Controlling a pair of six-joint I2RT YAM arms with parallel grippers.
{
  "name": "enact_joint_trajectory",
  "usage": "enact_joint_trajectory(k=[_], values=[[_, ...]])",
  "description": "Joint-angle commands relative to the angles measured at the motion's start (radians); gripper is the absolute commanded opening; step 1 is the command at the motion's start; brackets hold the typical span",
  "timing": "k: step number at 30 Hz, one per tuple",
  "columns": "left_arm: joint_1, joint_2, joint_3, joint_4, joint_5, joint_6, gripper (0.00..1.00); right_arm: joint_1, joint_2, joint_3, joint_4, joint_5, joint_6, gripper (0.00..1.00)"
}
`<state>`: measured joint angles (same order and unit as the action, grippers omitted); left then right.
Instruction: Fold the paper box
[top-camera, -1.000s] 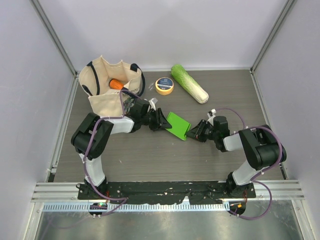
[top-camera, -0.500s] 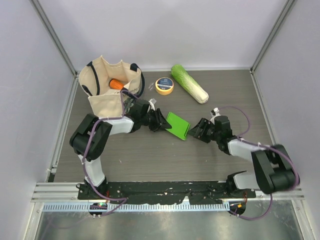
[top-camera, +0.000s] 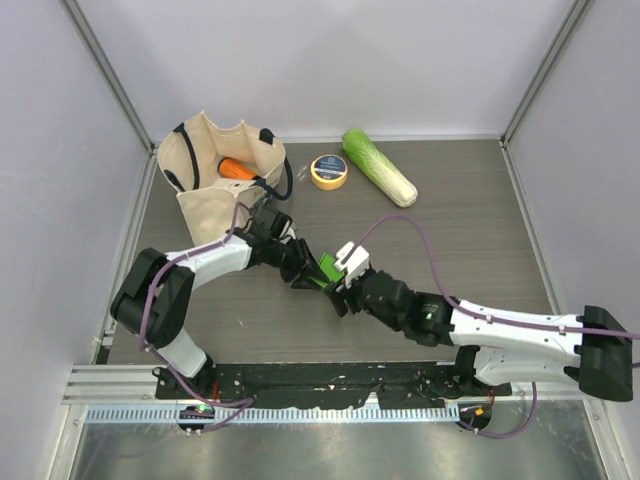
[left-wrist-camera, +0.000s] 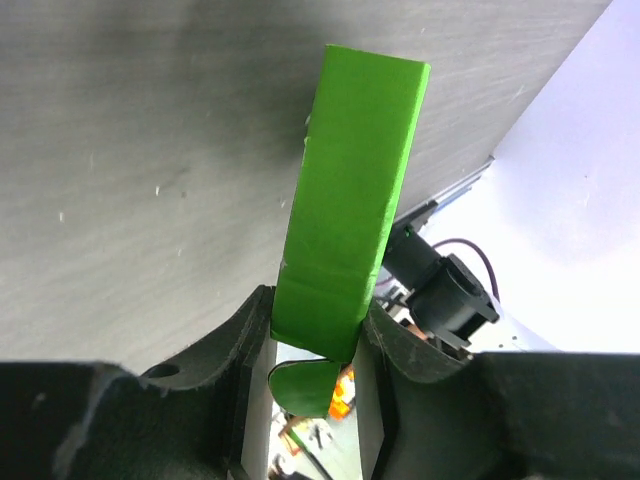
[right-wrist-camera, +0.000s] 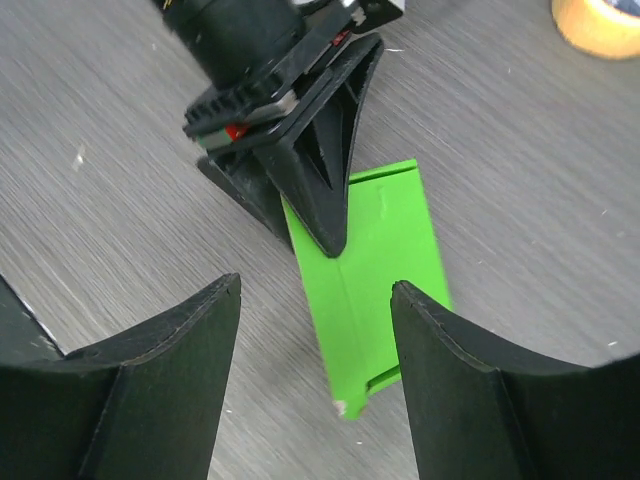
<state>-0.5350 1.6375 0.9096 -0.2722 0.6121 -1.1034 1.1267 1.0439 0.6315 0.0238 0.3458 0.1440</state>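
Note:
The paper box (top-camera: 327, 267) is a bright green flattened card with creases, tilted just above the table centre. My left gripper (top-camera: 306, 274) is shut on one end of it. In the left wrist view the paper box (left-wrist-camera: 352, 200) sticks out from between the left gripper's (left-wrist-camera: 315, 335) jaws, with a rounded flap behind them. My right gripper (top-camera: 340, 288) stands open at the box's near end. In the right wrist view the right gripper (right-wrist-camera: 318, 290) straddles the free end of the paper box (right-wrist-camera: 385, 265) without touching it, and a black left finger (right-wrist-camera: 325, 190) lies over the card.
A canvas bag (top-camera: 205, 185) holding a carrot (top-camera: 234, 168) stands at the back left. A yellow tape roll (top-camera: 329, 171) and a long pale cabbage (top-camera: 379, 167) lie at the back. The right arm stretches low across the front of the table.
The right arm has swung from the box's right side round to its near end, and its jaws have opened wide. The left gripper has drawn the box slightly nearer and leftward.

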Motion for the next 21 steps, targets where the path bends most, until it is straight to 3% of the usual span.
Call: enact_joint_trajectory(k=[1,8,13,21], values=[[0.029,-0.054,0.009,-0.203,0.09,-0.041,0.0,0.152,0.073,0.007,0.067,0.266,-0.266,0.67],[0.041,-0.084,-0.032,-0.223,0.12,-0.091,0.0,0.241,0.212,-0.006,0.132,0.314,-0.273,0.66],[0.041,-0.116,-0.072,-0.202,0.152,-0.142,0.0,0.283,0.341,-0.015,0.223,0.499,-0.307,0.67],[0.04,-0.166,-0.081,-0.219,0.172,-0.179,0.0,0.312,0.508,-0.01,0.361,0.639,-0.388,0.63]])
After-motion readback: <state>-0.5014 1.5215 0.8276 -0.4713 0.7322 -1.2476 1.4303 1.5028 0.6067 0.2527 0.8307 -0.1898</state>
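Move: The green paper box is pinched in the left fingers, its middle about 3 cm ahead and 3 cm to the right of the left hand and 1 cm lower. From the right hand, which is empty and open, it lies some 7 cm ahead, 5 cm to the left and 9 cm below. On the table beyond, the tape roll is about 28 cm ahead and 4 cm left of the right hand, the cabbage 29 cm ahead and 8 cm right, both roughly 15 cm lower. Down goes the right hand, some 9 cm, after easing back and a little left at first, rolling about 35 degrees so that its still-open fingers come to straddle the box's free end. Meanwhile the left hand keeps its pinch on the box, draws it back about 5 cm and slightly left, and rolls its forward side downward. ##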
